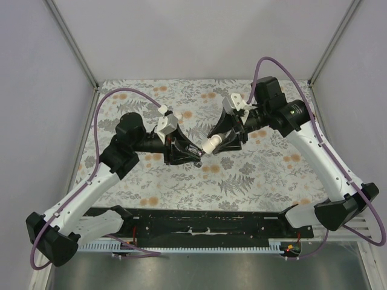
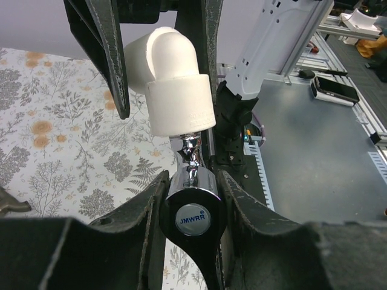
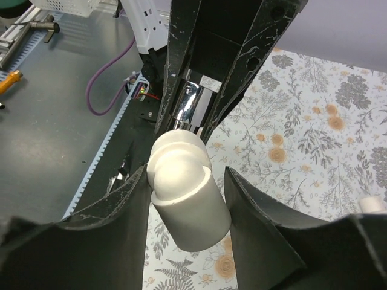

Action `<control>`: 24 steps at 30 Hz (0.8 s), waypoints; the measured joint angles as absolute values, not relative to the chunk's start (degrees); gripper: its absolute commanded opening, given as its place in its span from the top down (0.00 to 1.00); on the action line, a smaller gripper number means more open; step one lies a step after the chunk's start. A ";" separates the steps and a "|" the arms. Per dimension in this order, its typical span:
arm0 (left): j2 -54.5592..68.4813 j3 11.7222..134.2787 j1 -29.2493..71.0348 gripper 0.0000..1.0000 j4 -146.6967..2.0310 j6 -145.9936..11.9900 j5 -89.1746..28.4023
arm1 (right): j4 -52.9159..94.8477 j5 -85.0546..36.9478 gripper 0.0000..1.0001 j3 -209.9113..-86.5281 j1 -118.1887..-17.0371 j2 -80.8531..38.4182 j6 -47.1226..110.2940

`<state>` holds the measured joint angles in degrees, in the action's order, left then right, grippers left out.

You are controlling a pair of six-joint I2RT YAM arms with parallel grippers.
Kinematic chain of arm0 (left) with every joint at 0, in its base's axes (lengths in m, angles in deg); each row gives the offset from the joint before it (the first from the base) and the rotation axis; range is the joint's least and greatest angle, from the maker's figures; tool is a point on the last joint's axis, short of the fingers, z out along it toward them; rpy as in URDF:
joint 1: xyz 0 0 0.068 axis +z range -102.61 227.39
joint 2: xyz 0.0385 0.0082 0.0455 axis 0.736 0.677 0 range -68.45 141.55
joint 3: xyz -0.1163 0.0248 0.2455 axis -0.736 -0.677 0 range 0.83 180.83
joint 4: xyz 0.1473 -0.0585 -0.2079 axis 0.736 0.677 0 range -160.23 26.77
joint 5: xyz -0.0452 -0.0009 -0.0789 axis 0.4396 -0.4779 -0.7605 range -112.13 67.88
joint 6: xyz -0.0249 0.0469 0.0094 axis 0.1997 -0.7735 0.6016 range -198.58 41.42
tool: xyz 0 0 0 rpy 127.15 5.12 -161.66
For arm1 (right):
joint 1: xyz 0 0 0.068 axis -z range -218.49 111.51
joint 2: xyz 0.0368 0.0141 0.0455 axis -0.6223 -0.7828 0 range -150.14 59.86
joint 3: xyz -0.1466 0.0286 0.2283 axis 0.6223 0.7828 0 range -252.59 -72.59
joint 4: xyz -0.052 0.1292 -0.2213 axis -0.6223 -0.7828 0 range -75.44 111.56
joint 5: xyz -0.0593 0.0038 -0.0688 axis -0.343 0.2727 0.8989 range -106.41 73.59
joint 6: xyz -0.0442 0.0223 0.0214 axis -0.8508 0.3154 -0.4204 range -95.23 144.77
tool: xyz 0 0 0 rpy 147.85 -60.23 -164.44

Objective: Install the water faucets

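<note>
A small chrome water faucet [image 2: 195, 181] with a blue-lettered cap is clamped between the fingers of my left gripper [image 2: 192, 178], which is shut on its body. Its threaded stem enters a white plastic elbow fitting [image 2: 178, 84]. In the right wrist view the elbow fitting [image 3: 187, 193] sits between the fingers of my right gripper [image 3: 187, 175], which press on its sides. The faucet [image 3: 190, 106] shows beyond it. From above, the left gripper [image 1: 195, 158] and right gripper [image 1: 213, 142] meet tip to tip above the middle of the table, with the elbow fitting [image 1: 211, 144] between them.
The floral mat [image 1: 242, 175] covers the table, between grey walls. A black rail [image 1: 199, 226] runs along the near edge. A short white cylinder [image 3: 370, 204] lies on the mat at the back left. A dark handset [image 2: 332, 90] rests on the metal bench.
</note>
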<state>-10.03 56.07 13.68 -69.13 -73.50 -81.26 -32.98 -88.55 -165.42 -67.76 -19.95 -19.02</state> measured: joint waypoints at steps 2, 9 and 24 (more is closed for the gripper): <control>-10.10 56.12 13.68 0.98 -69.17 -73.43 -81.26 | -33.35 -88.55 0.70 -165.42 -67.81 -19.99 -18.74; -13.99 55.66 11.10 0.98 -68.49 -77.52 -69.76 | -27.67 -84.44 1.00 -165.31 -68.22 -20.23 -5.73; -9.53 40.12 -25.25 0.98 -89.74 -130.90 14.26 | -7.69 -62.10 1.00 -154.25 -68.22 -23.29 52.43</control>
<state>-9.53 40.12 -25.25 -89.74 -130.90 14.26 -7.69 -62.10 -154.25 -68.22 -23.29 52.43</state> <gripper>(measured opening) 0.404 0.543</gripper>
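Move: The left hand holds the faucet, the right fingers are round the white elbow fitting on its end. The elbow lies some 7 cm to the left hand's right, 2 cm farther out and slightly higher. From the right hand the faucet is about 7 cm left, 2 cm back and 2 cm lower. On the table, roughly 30 cm beneath the right hand, the grey valve lies about 9 cm ahead and 6 cm right, the loose white fitting some 15 cm ahead and 14 cm left. Keeping the elbow pinched in the right fingers and the faucet in the left, the hands twist against each other: the left hand's top rolls back as its fingers swing from rightward to forward-right, the right hand's top rolls forward, roughly 145 degrees between them. Meanwhile both travel forward about 7 cm and then also sink about 5 cm, the left after a slight rise. ##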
